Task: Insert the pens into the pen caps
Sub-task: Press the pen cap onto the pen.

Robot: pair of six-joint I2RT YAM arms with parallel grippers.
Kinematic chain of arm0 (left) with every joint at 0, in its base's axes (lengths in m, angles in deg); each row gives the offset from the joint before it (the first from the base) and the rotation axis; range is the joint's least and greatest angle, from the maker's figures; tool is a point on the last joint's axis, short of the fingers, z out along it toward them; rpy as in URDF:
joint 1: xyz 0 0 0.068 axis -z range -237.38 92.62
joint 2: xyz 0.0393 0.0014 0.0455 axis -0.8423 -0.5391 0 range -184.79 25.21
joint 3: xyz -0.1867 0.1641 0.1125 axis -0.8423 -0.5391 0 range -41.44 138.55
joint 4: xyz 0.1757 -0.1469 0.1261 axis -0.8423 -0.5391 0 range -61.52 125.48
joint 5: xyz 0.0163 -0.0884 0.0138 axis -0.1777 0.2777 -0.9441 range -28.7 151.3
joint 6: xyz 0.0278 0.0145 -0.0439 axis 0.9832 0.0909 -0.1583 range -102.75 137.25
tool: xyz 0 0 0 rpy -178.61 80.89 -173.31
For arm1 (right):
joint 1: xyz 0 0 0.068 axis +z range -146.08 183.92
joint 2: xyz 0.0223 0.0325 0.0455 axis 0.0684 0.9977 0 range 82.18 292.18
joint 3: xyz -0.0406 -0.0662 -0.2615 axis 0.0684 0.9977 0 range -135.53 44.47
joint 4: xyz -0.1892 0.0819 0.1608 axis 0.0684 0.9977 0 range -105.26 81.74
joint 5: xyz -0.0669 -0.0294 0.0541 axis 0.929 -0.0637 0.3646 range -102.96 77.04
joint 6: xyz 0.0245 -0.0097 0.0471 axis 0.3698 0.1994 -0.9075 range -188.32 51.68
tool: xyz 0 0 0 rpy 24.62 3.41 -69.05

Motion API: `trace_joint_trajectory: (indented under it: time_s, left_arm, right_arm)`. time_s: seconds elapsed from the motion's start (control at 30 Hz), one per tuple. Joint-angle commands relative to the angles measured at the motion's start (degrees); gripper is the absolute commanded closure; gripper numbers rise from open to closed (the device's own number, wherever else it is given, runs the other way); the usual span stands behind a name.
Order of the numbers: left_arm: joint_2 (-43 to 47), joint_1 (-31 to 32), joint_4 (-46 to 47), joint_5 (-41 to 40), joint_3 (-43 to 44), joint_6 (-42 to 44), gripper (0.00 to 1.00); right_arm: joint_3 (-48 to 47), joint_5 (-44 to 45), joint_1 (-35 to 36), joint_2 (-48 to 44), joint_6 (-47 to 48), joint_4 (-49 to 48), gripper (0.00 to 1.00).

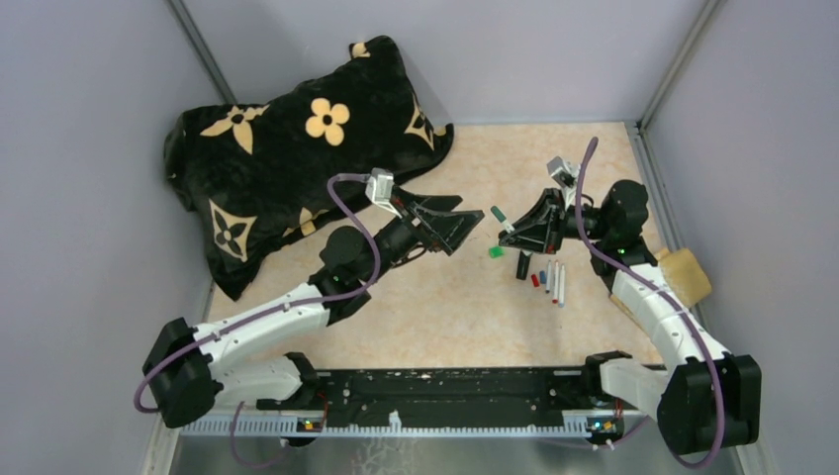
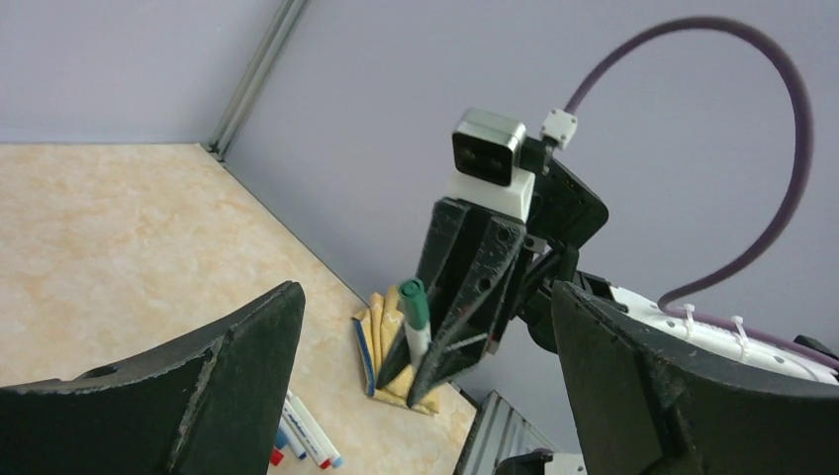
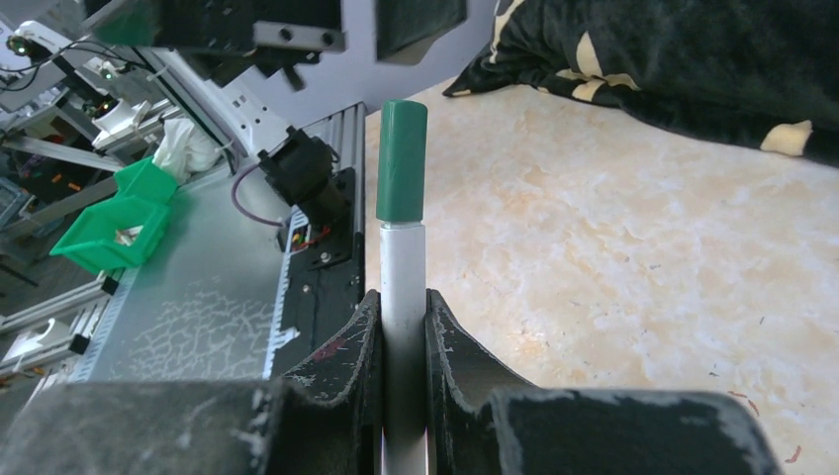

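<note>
My right gripper (image 3: 404,297) is shut on a white pen (image 3: 403,267), which sticks out past the fingertips with a dark green cap (image 3: 402,163) on its end. From above, that pen (image 1: 502,218) points up-left out of the right gripper (image 1: 514,236). My left gripper (image 1: 473,223) faces it, open wide, with nothing between its jaws. In the left wrist view the capped pen (image 2: 414,307) stands between the spread left fingers (image 2: 247,346). A bright green cap (image 1: 495,251) lies on the table below. More pens (image 1: 556,281), a black one (image 1: 522,264) and a red cap (image 1: 535,280) lie near the right arm.
A black cushion with cream flowers (image 1: 297,148) fills the back left. A tan folded cloth lies at the right wall beside the right arm. The loose pens (image 2: 307,435) lie below the right gripper. Green bins (image 3: 119,228) stand off the table's near edge.
</note>
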Motion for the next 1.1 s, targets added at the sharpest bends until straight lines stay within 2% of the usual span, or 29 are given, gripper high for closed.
trace_joint_trajectory:
  time_s: [0.0,0.1,0.27,0.5,0.57,0.83,1.07]
  left_arm:
    - [-3.5,-6.9,7.4,15.7,1.0,-9.5,0.02]
    - [-7.4,-7.8,10.2,18.4,3.1,-11.0,0.03]
    - [-12.8,-7.8,14.7,21.0,6.0,-12.6,0.13]
    - [-19.7,-7.8,20.6,25.0,8.9,-17.6,0.37]
    - [-20.6,-7.8,20.8,25.2,9.4,-18.2,0.42]
    - [-21.3,-6.9,19.0,24.6,10.3,-17.1,0.52]
    - [-21.9,-5.7,17.5,23.6,10.5,-16.4,0.56]
  right_arm:
    - [-2.1,-2.5,-0.2,-1.6,1.5,0.2,1.00]
    - [-1.9,-2.6,-0.2,-1.7,1.1,0.3,1.00]
    - [-1.8,-2.4,0.5,-1.3,0.8,0.2,1.00]
    - [-1.7,-1.5,0.9,-0.9,0.5,0.4,1.00]
    - [-1.8,-1.3,1.0,-0.9,0.5,0.4,1.00]
    - [-1.9,-0.3,1.2,-0.5,0.2,0.6,1.00]
    - [-2.0,0.1,1.2,-0.4,-0.1,0.7,1.00]
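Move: The green pen cap already sits on the white pen in my right hand, about 5 cm to the right of my open left hand, 1 cm ahead and 3 cm below it. From that hand the pen's barrel is some 3 cm back, 6 cm right and 7 cm down. On the table, roughly 34 cm below, lie the green block, about 11 cm right and 7 cm back, and the black marker, 19 cm right and 10 cm back. From my right hand the cap is about 4 cm ahead, 1 cm left and 5 cm up. I bring my left hand back in over the green cap: a short reach forward of about 2 cm, then some 6 cm to the right, sinking slightly, while the wrist swings about 20 degrees clockwise. On the way my fingers narrow from wide open to just under half and come around the cap's end, seeming to touch it. My right hand keeps its grip on the pen, nearly still. ##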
